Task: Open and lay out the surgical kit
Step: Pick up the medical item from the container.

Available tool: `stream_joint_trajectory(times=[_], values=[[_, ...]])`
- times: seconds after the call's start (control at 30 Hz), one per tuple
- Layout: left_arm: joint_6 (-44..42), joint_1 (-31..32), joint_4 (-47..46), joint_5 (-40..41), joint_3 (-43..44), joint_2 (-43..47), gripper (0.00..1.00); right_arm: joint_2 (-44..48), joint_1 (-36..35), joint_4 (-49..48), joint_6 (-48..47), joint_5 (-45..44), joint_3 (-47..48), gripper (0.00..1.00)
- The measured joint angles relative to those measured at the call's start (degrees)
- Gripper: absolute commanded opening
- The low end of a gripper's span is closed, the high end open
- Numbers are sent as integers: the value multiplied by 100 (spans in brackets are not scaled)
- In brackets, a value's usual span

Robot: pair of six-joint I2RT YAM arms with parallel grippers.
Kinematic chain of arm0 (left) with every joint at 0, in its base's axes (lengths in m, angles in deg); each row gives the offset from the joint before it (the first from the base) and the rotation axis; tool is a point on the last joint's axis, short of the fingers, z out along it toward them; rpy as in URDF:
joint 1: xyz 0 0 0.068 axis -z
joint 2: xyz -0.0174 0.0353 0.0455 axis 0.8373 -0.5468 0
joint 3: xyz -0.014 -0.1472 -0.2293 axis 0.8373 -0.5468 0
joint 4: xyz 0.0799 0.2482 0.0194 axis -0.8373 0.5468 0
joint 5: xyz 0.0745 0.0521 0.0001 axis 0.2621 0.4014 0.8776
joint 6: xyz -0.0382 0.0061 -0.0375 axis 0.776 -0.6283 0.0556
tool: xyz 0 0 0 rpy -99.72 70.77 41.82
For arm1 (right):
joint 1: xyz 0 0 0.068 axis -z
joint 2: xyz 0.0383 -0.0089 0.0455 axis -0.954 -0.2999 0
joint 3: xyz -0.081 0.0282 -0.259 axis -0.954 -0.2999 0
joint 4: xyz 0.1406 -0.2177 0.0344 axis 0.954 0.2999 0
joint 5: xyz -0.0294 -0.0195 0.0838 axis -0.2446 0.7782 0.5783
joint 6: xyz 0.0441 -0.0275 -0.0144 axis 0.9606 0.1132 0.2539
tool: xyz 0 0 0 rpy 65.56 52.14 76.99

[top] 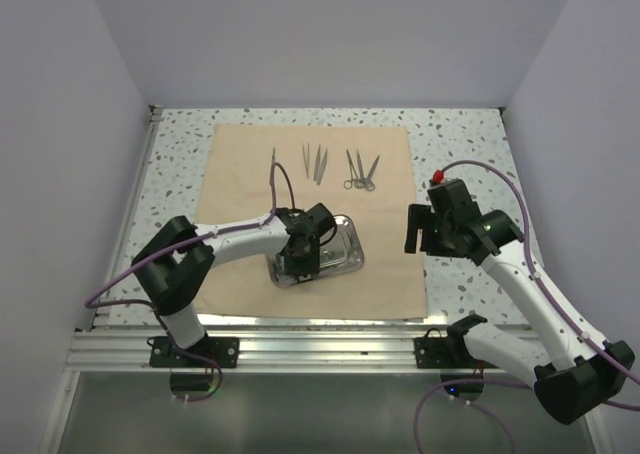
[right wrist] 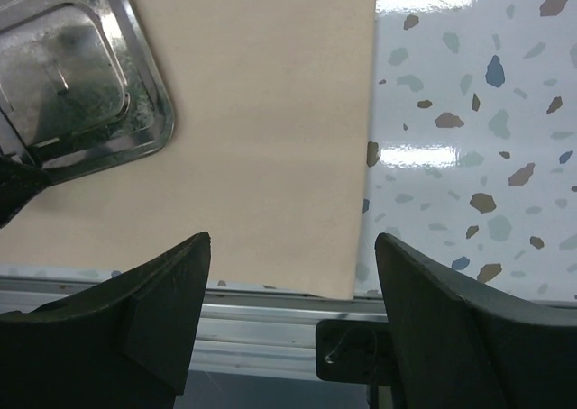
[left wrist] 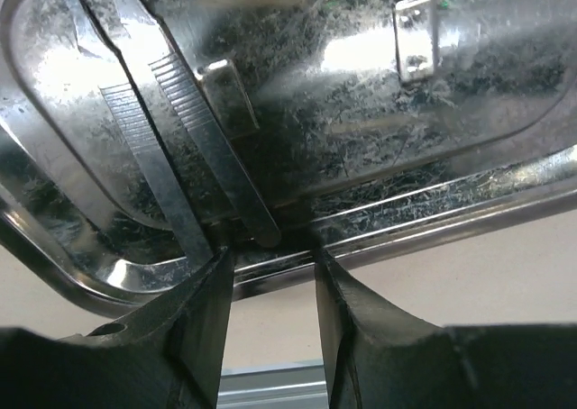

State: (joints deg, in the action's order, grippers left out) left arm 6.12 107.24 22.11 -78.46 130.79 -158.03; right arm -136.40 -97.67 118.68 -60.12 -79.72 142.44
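The tan cloth wrap (top: 385,259) lies spread flat on the table. On it sits the shiny steel tray (top: 347,257), near the middle. My left gripper (top: 298,259) reaches down into the tray's near-left end. In the left wrist view, the left gripper (left wrist: 270,256) stands open at the tray's rim (left wrist: 433,224). The rounded end of a ribbed scalpel handle lies in the tray just ahead of the gap, touching neither finger. Tweezers (top: 315,162), scissors (top: 361,170) and one slim instrument (top: 273,164) lie in a row at the cloth's far end. My right gripper (right wrist: 293,247) hangs open and empty over the cloth's right edge (right wrist: 361,157).
Speckled tabletop (right wrist: 469,112) shows to the right of the cloth. An aluminium rail (top: 320,346) runs along the near edge with both arm bases on it. White walls close in the table on three sides.
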Motion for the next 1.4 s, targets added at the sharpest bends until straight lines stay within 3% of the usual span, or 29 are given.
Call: stream_joint_trajectory(times=[0.43,0.53,0.8,1.17,1.27,1.4], values=[[177,-7,188,356,485,-584,41,66,0,125,-37,-2,0,78],[205,-4,297,431,562,-647,36,68,-2,125,-44,-4,0,78],[297,-142,74,367,225,-439,0,68,0,122,-44,-4,0,78],[236,-223,179,374,190,-229,0,83,0,122,-39,-7,0,78],[168,-238,693,529,660,-229,0,111,-2,111,-35,-9,-2,78],[-2,-238,1244,800,1910,-229,0,111,0,90,-9,-9,-26,78]])
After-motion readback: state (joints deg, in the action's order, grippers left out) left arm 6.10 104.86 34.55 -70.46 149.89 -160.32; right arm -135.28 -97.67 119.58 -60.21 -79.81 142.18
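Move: The medical item is the steel handle lying lengthwise in the tray, its near end almost between the left fingertips, its middle about 6 cm ahead, 2 cm left and 2 cm down. A second handle lies some 2 cm to the left of it. The tray's middle is about 5 cm ahead and 2 cm right of the hand, with a small metal tab 6 cm ahead and 5 cm right. From the right hand, the medical item lies roughly 30 cm left, 4 cm ahead and 16 cm below. The left fingers, half open at first, shut on the near end of the right-hand steel handle and pinch it, after the hand has eased about 2 cm forward and 1 cm down into the tray. Keeping that grip, the hand then lifts some 8 cm and swings about 4 cm forward and a little right, gathering speed, with the fingertips tilting slightly forward. ##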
